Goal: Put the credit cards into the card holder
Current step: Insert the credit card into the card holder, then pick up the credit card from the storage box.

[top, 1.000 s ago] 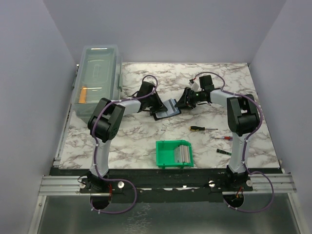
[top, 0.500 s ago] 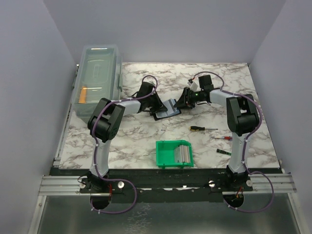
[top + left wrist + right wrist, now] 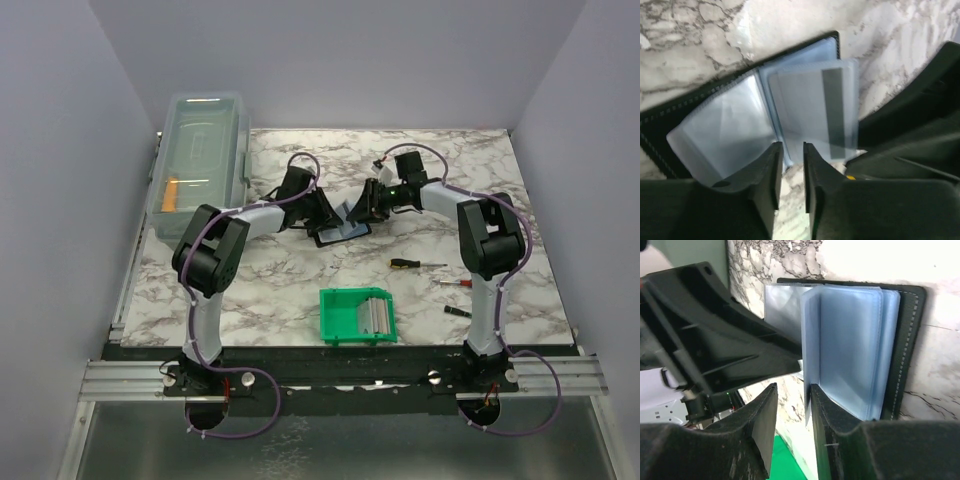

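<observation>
The card holder (image 3: pixel 341 226) lies open on the marble between my two grippers, black cover down and blue-grey clear sleeves up. In the left wrist view a grey credit card (image 3: pixel 810 107) with a dark stripe sits inside a sleeve of the card holder (image 3: pixel 720 125). My left gripper (image 3: pixel 792 146) stands at the holder's near edge, slightly open, with a sleeve's edge and marble showing between its fingers. My right gripper (image 3: pixel 793 387) is open at the opposite side, and a raised sleeve page (image 3: pixel 850 340) leans against its right finger. More credit cards (image 3: pixel 378 316) lie in the green bin.
The green bin (image 3: pixel 345 317) sits near the front centre. Three screwdrivers (image 3: pixel 415 264) lie at the right front. A clear lidded box (image 3: pixel 200 160) stands along the left edge. The two grippers are close together over the holder.
My left gripper's jaws have parted a little from shut. The right gripper has shifted left toward the holder, and its jaws have narrowed slightly.
</observation>
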`<state>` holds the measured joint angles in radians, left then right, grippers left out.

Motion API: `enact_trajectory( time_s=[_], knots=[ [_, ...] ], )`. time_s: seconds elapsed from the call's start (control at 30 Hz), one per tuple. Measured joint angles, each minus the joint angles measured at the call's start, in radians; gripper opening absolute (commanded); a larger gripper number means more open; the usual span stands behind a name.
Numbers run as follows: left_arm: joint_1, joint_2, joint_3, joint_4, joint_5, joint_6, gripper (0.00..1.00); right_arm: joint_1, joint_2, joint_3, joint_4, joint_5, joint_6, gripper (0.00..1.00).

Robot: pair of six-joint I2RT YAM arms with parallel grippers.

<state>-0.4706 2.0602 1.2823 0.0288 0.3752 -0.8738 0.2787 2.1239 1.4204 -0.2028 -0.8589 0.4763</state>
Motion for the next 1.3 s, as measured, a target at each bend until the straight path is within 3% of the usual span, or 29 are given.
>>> enact_trajectory(
  time_s=[0.23,0.37,0.47,0.63,0.87,1.03,1.17,1.3],
  knots=[
    [0.006,-0.231,-0.079,-0.081,-0.006,0.019,0.44,0.052,0.011,0.034,-0.014,0.010,0.004,0.44],
    [0.006,-0.442,-0.145,-0.134,-0.003,0.028,0.48,0.114,0.023,0.087,-0.031,0.032,0.016,0.46],
    [0.006,-0.593,-0.168,-0.183,0.008,0.038,0.51,0.177,0.020,0.114,-0.045,0.050,0.022,0.53],
    [0.008,-0.755,-0.174,-0.243,0.072,0.053,0.55,0.230,-0.154,-0.018,-0.150,0.172,0.042,0.57],
    [-0.056,-0.793,-0.280,-0.270,0.129,0.056,0.59,0.233,-0.618,-0.209,-0.379,0.463,0.047,0.74],
    [-0.154,-0.787,-0.364,-0.309,0.120,0.068,0.63,0.371,-0.850,-0.298,-0.562,0.648,0.132,0.79],
    [-0.175,-0.787,-0.402,-0.308,0.091,0.076,0.64,0.474,-0.908,-0.370,-0.660,0.748,0.235,0.82],
    [-0.175,-0.787,-0.409,-0.305,0.076,0.085,0.64,0.588,-0.848,-0.391,-0.737,0.871,0.352,0.84]
  ],
)
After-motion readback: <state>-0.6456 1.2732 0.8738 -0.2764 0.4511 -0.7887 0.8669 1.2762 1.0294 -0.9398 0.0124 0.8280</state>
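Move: The cards stand in the right end of the green box, about 25 cm back from the right hand and some 4 cm to its right, a little lower; the box's middle is 25 cm back and about level sideways. The card holder's middle lies 2 cm back and 5 cm left of that hand. A black screwdriver lies 12 cm back, 11 cm right. From the left hand, the cards are about 25 cm back and 12 cm right, the holder 3 cm right. Sweep the right gripper about 8 cm left across the open holder, where the raised sleeve stands between its fingers, then carry it back and over in an arc to above the cards, opening wide and turning the fingers down some 40 degrees. Lift the left gripper steeply clear of the holder, opening it, and bring it back about 20 cm towards the green box, sinking again partway. ##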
